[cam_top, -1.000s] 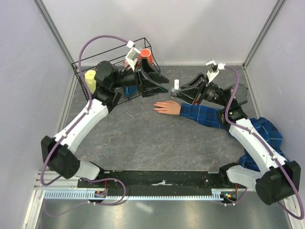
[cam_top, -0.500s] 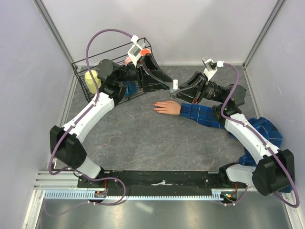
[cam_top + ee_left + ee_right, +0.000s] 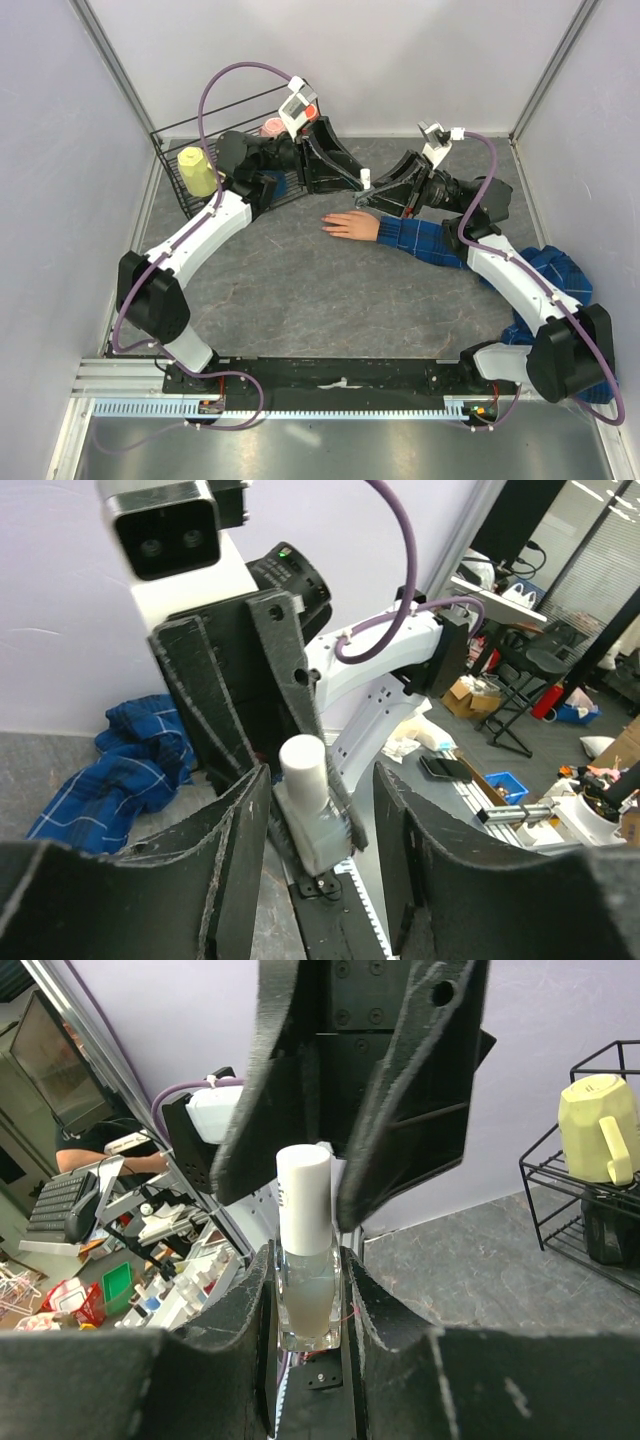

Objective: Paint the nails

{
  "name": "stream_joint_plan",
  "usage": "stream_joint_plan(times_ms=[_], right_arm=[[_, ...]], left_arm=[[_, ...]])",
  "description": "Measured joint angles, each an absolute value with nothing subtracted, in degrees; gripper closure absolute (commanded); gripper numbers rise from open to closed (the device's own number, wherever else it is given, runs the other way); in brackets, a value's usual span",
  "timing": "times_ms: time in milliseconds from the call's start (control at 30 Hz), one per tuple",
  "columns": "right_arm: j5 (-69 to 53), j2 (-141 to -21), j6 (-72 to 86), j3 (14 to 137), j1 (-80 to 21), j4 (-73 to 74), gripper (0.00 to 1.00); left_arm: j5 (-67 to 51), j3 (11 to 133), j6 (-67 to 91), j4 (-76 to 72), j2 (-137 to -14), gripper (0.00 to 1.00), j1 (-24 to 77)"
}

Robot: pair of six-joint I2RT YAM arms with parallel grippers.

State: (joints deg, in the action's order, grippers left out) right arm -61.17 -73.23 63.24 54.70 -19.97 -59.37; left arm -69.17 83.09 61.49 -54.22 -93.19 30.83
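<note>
A small clear bottle (image 3: 306,1295) with a white cap (image 3: 303,1200) stands upright in my right gripper (image 3: 305,1260), which is shut on its glass body. My left gripper (image 3: 320,805) is open, and its fingers straddle the white cap (image 3: 302,770) with a gap on the right side. In the top view both grippers meet above the table, left gripper (image 3: 358,180) and right gripper (image 3: 376,197). The peach-pink fake hand (image 3: 350,225) lies flat just in front of them, ending a blue plaid sleeve (image 3: 425,241). Its nails at the fingertips (image 3: 326,226) are too small to make out.
A black wire basket (image 3: 170,160) at the back left holds a yellow mug (image 3: 197,170) and an orange cup (image 3: 274,127). The rest of the plaid shirt (image 3: 555,280) is bunched at the right beside the right arm. Walls close in the table on three sides.
My left arm has edged right, closer to the bottle, and its jaws have narrowed round the cap. The right gripper has kept hold of the bottle, barely moving.
</note>
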Motion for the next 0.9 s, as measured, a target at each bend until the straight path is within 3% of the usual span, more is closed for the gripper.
stream_joint_plan(times_ms=[167, 267, 333, 367, 500, 600, 700, 900], right_arm=[[-61.4, -74.0, 63.3, 54.7, -20.1, -60.1, 1.0], [-61.9, -74.0, 63.5, 54.8, -20.3, -60.9, 1.0], [-62.1, -74.0, 63.7, 54.9, -20.5, -61.1, 1.0], [-62.1, -74.0, 63.6, 54.9, -20.5, -61.1, 1.0], [-60.6, -73.1, 58.1, 55.5, -20.0, -55.8, 1.0], [-55.8, -70.1, 47.4, 58.0, -20.5, -40.8, 1.0], [-46.8, -67.0, 35.4, 61.9, -23.0, -24.9, 1.0], [-20.9, -61.1, 21.6, 64.0, -32.4, -11.4, 1.0]], left_arm=[[-69.1, 83.2, 61.5, -53.7, -93.2, 0.6, 31.6], [-69.0, 83.2, 61.2, -53.3, -93.2, 0.73, 31.7], [-68.8, 83.2, 61.0, -52.3, -93.2, 0.96, 31.7], [-68.7, 83.3, 60.7, -51.7, -93.2, 0.98, 31.7], [-66.4, 84.7, 55.1, -41.2, -92.0, 0.98, 31.6], [-61.0, 85.1, 47.9, -30.8, -89.7, 0.98, 31.6], [-52.0, 85.8, 39.5, -19.3, -85.8, 0.98, 32.7], [-25.1, 89.0, 26.1, -1.8, -79.9, 0.98, 42.0]])
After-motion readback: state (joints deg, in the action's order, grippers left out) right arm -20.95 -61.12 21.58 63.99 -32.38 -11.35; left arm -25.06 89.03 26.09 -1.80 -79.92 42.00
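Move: The left fingers already stand open around the white cap, whose middle is level with them front to back and about 1 cm to their right. The nail polish bottle is roughly 3 cm under that point, also 1 cm to the right. The fake hand lies on the table some 40 cm below, about 8 cm farther out and 2 cm to the left. From the right hand, which holds the bottle, the cap is roughly 3 cm up and 1 cm ahead. The left fingers close and pinch the white cap while the right hand keeps its grip on the bottle and holds it almost still. Then both hands carry cap and bottle together some 3 to 4 cm forward and 2 to 3 cm up, the left wrist swinging about 35 degrees counter-clockwise and the right about 30 clockwise, so both sets of fingers point more forward. ##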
